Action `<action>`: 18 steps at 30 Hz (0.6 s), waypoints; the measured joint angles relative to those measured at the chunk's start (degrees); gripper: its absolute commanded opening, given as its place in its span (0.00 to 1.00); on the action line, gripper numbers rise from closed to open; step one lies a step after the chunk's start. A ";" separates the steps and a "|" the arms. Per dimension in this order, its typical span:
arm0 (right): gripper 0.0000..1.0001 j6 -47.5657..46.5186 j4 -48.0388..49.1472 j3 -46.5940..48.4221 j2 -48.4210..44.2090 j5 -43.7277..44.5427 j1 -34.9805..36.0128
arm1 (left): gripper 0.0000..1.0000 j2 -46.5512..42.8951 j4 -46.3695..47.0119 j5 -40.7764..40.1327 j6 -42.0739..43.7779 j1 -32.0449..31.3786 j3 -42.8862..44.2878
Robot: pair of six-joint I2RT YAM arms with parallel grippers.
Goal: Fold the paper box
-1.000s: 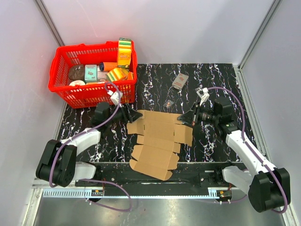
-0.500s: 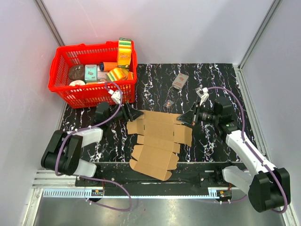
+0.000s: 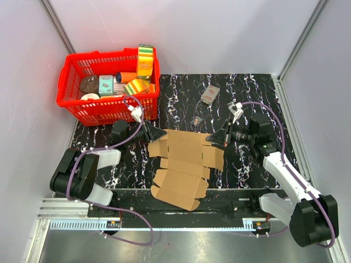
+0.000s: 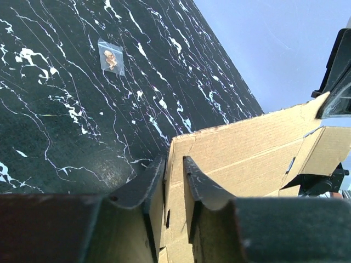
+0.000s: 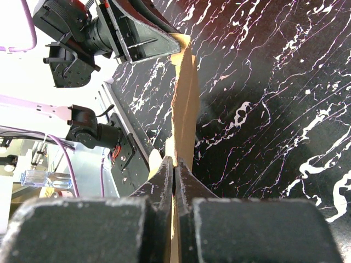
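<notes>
The paper box (image 3: 184, 164) is a flat brown die-cut cardboard sheet lying mid-table, its far edge lifted. My left gripper (image 3: 159, 133) reaches its far left corner from the left. In the left wrist view the left gripper (image 4: 174, 160) straddles the edge of the paper box (image 4: 252, 148), jaws narrowed with a gap still showing beside the card. My right gripper (image 3: 213, 139) is at the far right flap. In the right wrist view the right gripper (image 5: 174, 161) is shut on the paper box (image 5: 185, 93), seen edge-on.
A red basket (image 3: 104, 112) full of groceries stands at the back left, just behind the left arm. A small grey-and-red packet (image 3: 210, 95) and a tiny clear plastic bag (image 3: 198, 119) lie on the black marbled table (image 3: 258, 93) beyond the sheet. Grey walls enclose the table.
The left arm has drawn its elbow in and its jaws have narrowed around the sheet's corner edge. The right gripper keeps its pinch in the same place.
</notes>
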 measured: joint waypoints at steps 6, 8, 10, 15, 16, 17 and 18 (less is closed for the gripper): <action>0.15 0.02 0.11 0.00 0.00 0.02 -0.02 | 0.06 -0.17 0.33 0.24 -0.07 0.00 -0.04; 0.32 0.11 0.09 0.00 0.00 0.07 -0.02 | 0.00 -0.39 0.24 0.22 0.00 0.00 -0.20; 0.48 0.11 -0.09 0.00 -0.04 0.26 0.00 | 0.00 -1.07 0.02 0.20 0.11 0.02 -0.70; 0.56 -0.39 -2.01 0.20 -0.74 2.08 0.00 | 0.00 -5.68 -3.06 0.22 1.53 -0.20 -1.49; 0.57 -0.68 -2.89 0.52 -0.87 2.49 -0.02 | 0.00 -6.84 -3.76 0.17 2.03 -0.31 -1.49; 0.57 -1.11 -4.17 1.25 -0.96 3.21 0.00 | 0.00 -8.31 -5.01 0.09 2.69 -0.52 -1.49; 0.57 -1.68 -5.49 2.23 -0.96 3.67 0.00 | 0.00 -9.84 -6.45 -0.04 3.34 -0.83 -1.49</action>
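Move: The paper box's far left corner is already between the left hand's half-closed fingers. Its left side flap hangs about 5 cm back, 3 cm to the left and 4 cm lower, while the small plastic bag lies on the table some 8 cm ahead and 13 cm to the right. The right hand still pinches the far right corner; from it the far left corner is about 15 cm left, 2 cm ahead and a few centimetres lower. Closing first, nearly in place, the left fingers pinch the box's far left corner, then lift and draw it back, some 3 cm in all. Meanwhile the right hand stays almost still, opens to about half and lets go of the far right corner, keeping close beside it. ##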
